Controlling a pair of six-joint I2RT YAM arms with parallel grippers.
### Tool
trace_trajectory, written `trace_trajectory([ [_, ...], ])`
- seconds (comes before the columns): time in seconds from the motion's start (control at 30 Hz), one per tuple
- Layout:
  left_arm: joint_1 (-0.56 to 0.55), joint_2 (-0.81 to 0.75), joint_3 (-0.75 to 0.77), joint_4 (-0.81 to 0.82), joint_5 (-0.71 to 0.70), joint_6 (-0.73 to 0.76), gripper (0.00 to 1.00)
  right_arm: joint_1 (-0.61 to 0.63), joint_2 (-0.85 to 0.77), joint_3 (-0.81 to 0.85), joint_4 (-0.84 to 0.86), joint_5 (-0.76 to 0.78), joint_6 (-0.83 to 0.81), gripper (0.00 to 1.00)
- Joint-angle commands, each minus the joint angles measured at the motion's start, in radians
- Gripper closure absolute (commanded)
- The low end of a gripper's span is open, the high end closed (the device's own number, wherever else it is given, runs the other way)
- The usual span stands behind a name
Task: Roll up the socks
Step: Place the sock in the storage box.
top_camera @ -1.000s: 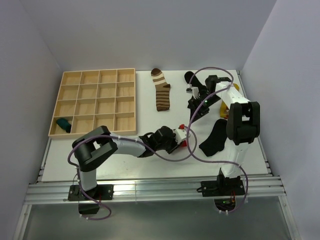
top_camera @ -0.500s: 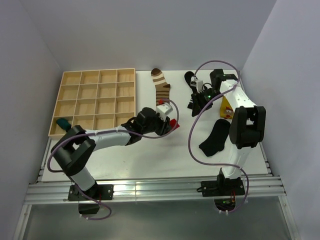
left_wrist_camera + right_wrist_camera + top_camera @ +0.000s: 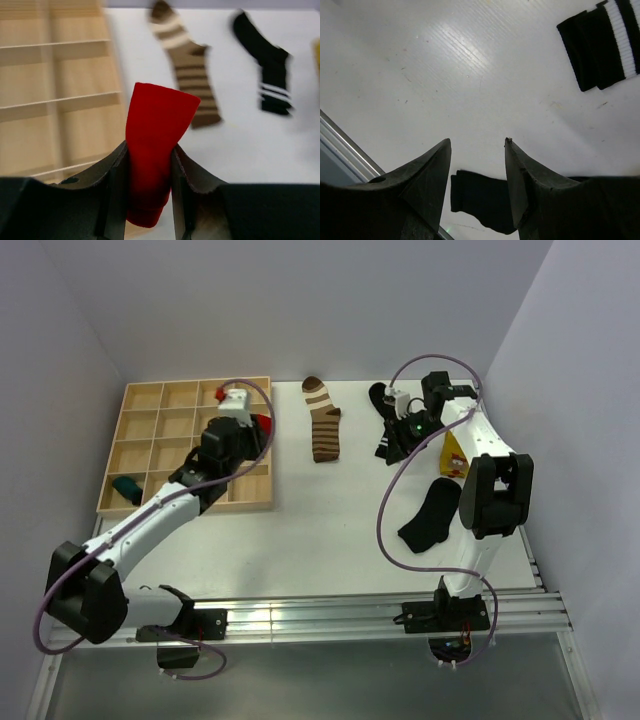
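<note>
My left gripper (image 3: 255,425) is shut on a rolled red sock (image 3: 263,424) and holds it above the right-hand column of the wooden tray (image 3: 160,455). In the left wrist view the red sock (image 3: 157,130) sits clamped between the fingers (image 3: 112,190). My right gripper (image 3: 398,440) is open and empty over the black sock with white bands (image 3: 379,395), which also shows in the right wrist view (image 3: 602,45). A brown-cream striped sock (image 3: 323,422) lies flat at the back middle. A plain black sock (image 3: 430,515) and a yellow sock (image 3: 453,455) lie at the right. A rolled teal sock (image 3: 127,488) sits in a tray compartment.
The tray has several open compartments at the back left. The right arm's purple cable loops over the table's right half. The right wrist view shows the plain black sock (image 3: 480,200) below the jaws and the table's metal edge (image 3: 340,145).
My left arm has swung from the table's middle back and left to the tray, carrying the red sock. My right gripper has shifted slightly back over the black banded sock.
</note>
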Motion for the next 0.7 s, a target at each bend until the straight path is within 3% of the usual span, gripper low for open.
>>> trace_trajectory([
  [0.0,0.083,-0.074,0.071,-0.208,-0.307,-0.056,1.0,-0.002,-0.034,0.054,0.032,0.024,0.023,0.45],
  [0.23,0.312,-0.106,0.105,-0.444,-0.447,-0.079,1.0,0.008,-0.016,0.07,0.049,0.02,0.03,0.46],
  [0.37,0.412,-0.07,0.076,-0.492,-0.484,-0.087,1.0,0.02,-0.008,0.054,0.07,0.012,0.038,0.45],
  [0.67,0.58,0.076,0.101,-0.461,-0.412,-0.073,1.0,0.031,-0.002,0.007,0.101,0.009,0.009,0.45],
])
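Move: The rolled red sock is already in the left fingers; the free front-row compartment beside the rolled green sock lies about 27 cm left of that hand, 6 cm back and 20 cm below. The green sock, in the box's near left corner, is some 10 cm farther left of that compartment, about level with it. The brown striped sock lies 12 cm ahead and 11 cm right of the left hand, 21 cm below. From the right hand, the compartment lies about 55 cm left, 6 cm back and 11 cm below. The rolled red sock, still pinched in the left fingers, is carried about 28 cm left across the storage box towards its left-hand side, staying near its height at first, then sinking some 7 cm. Meanwhile the wrist swings about 50 degrees counter-clockwise and tips the fingers farther down. The empty right hand drifts 2 cm forward, fingers still open. ##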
